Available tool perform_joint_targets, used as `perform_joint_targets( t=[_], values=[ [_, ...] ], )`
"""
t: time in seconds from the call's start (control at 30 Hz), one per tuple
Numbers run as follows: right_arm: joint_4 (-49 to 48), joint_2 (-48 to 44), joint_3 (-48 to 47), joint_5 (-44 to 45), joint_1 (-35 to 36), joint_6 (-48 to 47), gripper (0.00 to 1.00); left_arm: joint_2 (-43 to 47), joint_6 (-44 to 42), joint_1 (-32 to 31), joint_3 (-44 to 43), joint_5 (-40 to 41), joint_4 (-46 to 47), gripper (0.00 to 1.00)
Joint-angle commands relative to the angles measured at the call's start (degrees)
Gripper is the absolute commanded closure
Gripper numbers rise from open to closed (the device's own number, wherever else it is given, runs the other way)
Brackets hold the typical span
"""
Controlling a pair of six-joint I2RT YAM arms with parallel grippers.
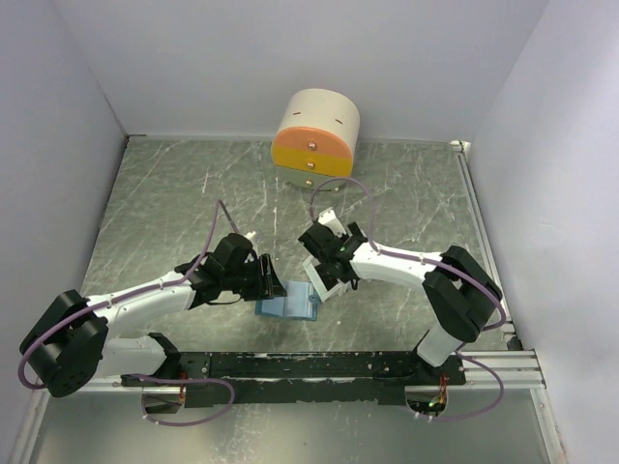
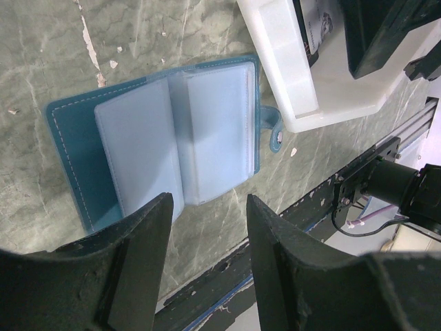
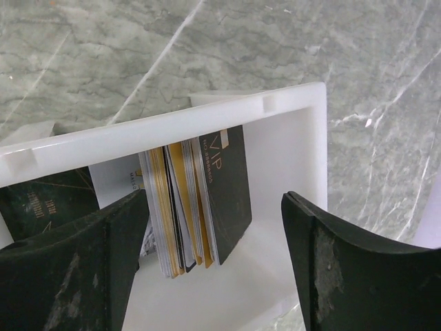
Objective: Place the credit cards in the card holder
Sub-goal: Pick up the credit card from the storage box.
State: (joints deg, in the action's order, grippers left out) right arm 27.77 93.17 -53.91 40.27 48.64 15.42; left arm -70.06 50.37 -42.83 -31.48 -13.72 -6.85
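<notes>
The light-blue card holder lies open on the table, its pale inner slots up and its little tab toward the white tray. My left gripper hovers over the holder's near edge, open, with nothing between its fingers. In the top view the card holder sits between the two grippers. The credit cards stand on edge as a leaning stack inside the white tray, a black card in front. My right gripper is open just above the tray, one finger on each side of the stack, touching none.
A round cream drawer box with orange and yellow fronts stands at the back of the table. A dark card and a white one lie flat in the tray beside the stack. The black base rail runs along the near edge.
</notes>
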Motion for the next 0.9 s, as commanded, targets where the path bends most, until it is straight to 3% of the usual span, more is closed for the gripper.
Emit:
perform_joint_targets(
  t=[0.0,0.4,0.57,0.87],
  values=[
    [0.3,-1.8,-1.3,3.2,-0.7,-0.4,0.25,-0.1,0.2,0.2,-1.0,-0.8,1.5,0.42],
    [-1.5,-1.5,-2.0,3.7,-2.3,-2.5,0.43,0.1,0.5,0.3,-1.0,-0.5,1.3,0.42],
    [-3.5,-1.0,-1.2,2.5,-2.7,-3.7,0.63,0.2,1.6,0.2,-0.4,-1.8,3.5,0.42],
    [-5.1,1.3,-0.9,4.9,-3.0,-4.5,0.58,1.0,1.3,0.2,-0.1,-0.9,1.7,0.42]
  ],
)
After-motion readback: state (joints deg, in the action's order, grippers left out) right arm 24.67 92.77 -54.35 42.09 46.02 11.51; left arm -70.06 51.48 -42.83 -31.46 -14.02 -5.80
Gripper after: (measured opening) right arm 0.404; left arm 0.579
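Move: The stack of credit cards standing on edge in the storage box is right at my open right fingers, its middle about 1 cm ahead, 1 cm to the left and 2 cm below. Beside it in the box, a loose white card lies some 4 cm left, level with the hand, and a dark card about 7 cm left and 3 cm back. The card holder is roughly 14 cm left and 12 cm back. From my left hand the stack is about 12 cm right and 7 cm ahead. I ease my right hand forward about 2 cm, drifting some 1 cm to the right and 1 cm up, while its fingers narrow to about half their starting gap with the card stack between them. The left finger ends against the stack's left side, bunching the cards; the right finger still shows a slight gap. ##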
